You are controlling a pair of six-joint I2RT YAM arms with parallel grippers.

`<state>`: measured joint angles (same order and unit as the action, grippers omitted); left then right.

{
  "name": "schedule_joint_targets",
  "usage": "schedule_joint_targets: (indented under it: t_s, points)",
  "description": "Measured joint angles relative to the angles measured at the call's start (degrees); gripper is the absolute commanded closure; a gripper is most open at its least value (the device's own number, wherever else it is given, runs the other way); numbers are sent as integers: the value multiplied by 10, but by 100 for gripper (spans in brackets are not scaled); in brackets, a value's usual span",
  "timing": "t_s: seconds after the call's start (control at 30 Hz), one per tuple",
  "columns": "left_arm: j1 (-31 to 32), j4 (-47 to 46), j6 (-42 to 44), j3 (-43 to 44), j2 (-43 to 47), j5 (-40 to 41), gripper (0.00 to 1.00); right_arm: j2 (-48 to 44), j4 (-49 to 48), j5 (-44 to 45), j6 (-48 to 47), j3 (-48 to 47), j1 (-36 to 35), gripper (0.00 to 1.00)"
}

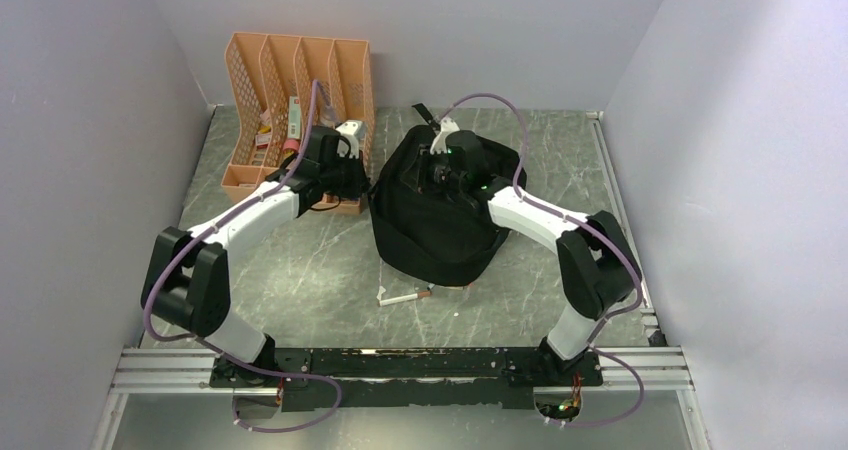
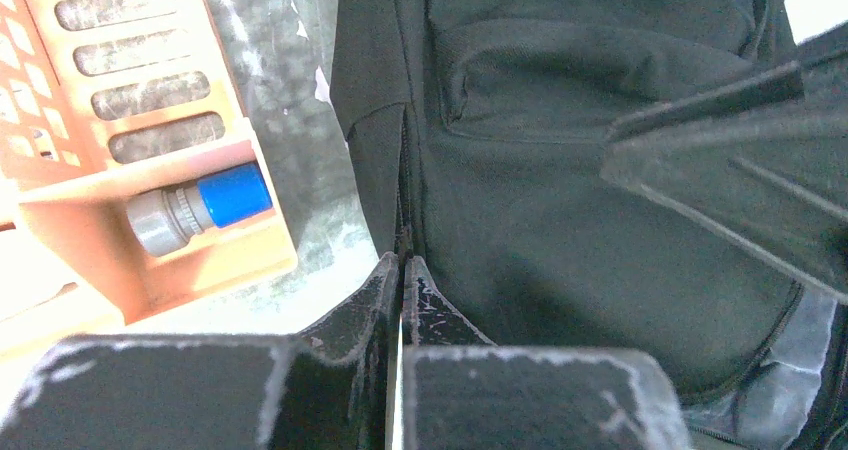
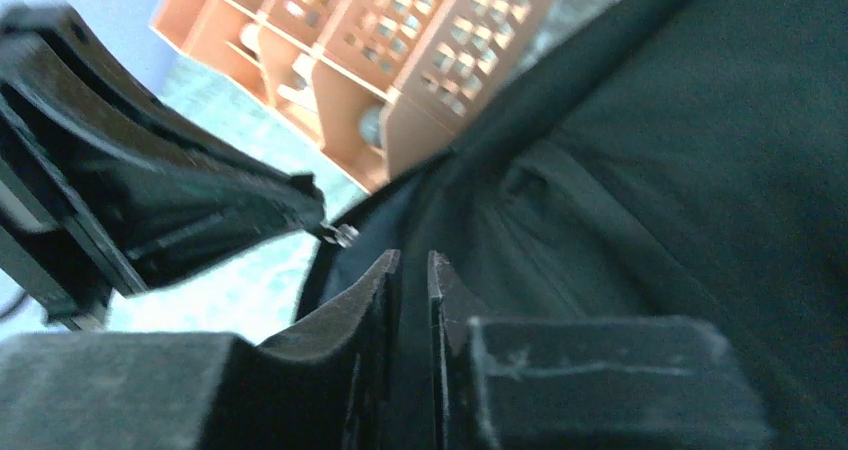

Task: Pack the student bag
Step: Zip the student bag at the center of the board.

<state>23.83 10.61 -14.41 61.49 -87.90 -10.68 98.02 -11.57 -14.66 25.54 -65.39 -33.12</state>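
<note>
The student bag point(image 1: 440, 235), a large black fabric backpack, lies in the middle of the table. My left gripper point(image 1: 362, 180) is at its left edge. In the left wrist view it point(image 2: 402, 262) is shut, its tips pinching the bag point(image 2: 560, 170) at a seam by the zipper. In the right wrist view a small metal zipper pull point(image 3: 345, 233) shows just off the left gripper's tip. My right gripper point(image 1: 447, 175) is moving above the bag. Its jaws point(image 3: 412, 258) stand a narrow gap apart over the black fabric point(image 3: 680, 150), gripping nothing that I can make out.
An orange slotted file organizer point(image 1: 300, 80) stands at the back left, just beyond the left gripper, with items in its slots. A grey tube with a blue band point(image 2: 200, 205) lies in its near compartment. A white pen point(image 1: 405, 296) lies on the table in front of the bag.
</note>
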Motion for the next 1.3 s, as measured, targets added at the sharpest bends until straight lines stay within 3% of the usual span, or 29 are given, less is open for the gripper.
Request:
schedule_joint_targets:
  t_s: [0.17, 0.33, 0.5, 0.77, 0.97, 1.03, 1.2, 1.3]
  points:
    - [0, -4, -4, 11, -22, 0, 95, -47, 65, 80, -14, 40, 0, 59]
    - [0, -6, -4, 42, -38, 0, 95, -134, 118, 176, -18, 81, 11, 57]
    - [0, -9, 0, 96, -91, 2, 95, -205, 146, 213, -16, 113, 36, 56]
    - [0, -9, 3, 172, -191, 11, 95, -247, 181, 242, 7, 164, 42, 53]
    - [-3, 2, 1, 221, -218, 44, 95, -275, 212, 290, 31, 187, 49, 48]
    - [-5, 4, -1, 227, -218, 58, 89, -286, 221, 309, 42, 192, 56, 46]
    - [-7, 3, -2, 212, -201, 80, 60, -303, 241, 329, 72, 215, 99, 43]
    - [-9, 3, 2, 189, -168, 73, 53, -303, 255, 314, 82, 228, 137, 43]
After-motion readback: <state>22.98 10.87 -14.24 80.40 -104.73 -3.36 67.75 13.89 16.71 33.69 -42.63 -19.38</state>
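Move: The left gripper, still shut on the left zipper pull, has the cross seam on the bag's left rim about 9 cm ahead, 3 cm to its right and level. The blue glue stick lies roughly 7 cm left, 2 cm ahead and 9 cm lower. From the right gripper, the bag's right rim is some 25 cm to the right, 5 cm back and 9 cm below; the zipper pull sits about 9 cm left, 2 cm back and 3 cm lower. Draw the zipper pull forward along the bag's left rim with the shut left fingers, about 10 cm and drifting slightly right, then open them and ease back a little. Meanwhile swing the right gripper some 24 cm right across the bag, a little back and down towards its right rim, turning about 45 degrees clockwise and opening wide. ##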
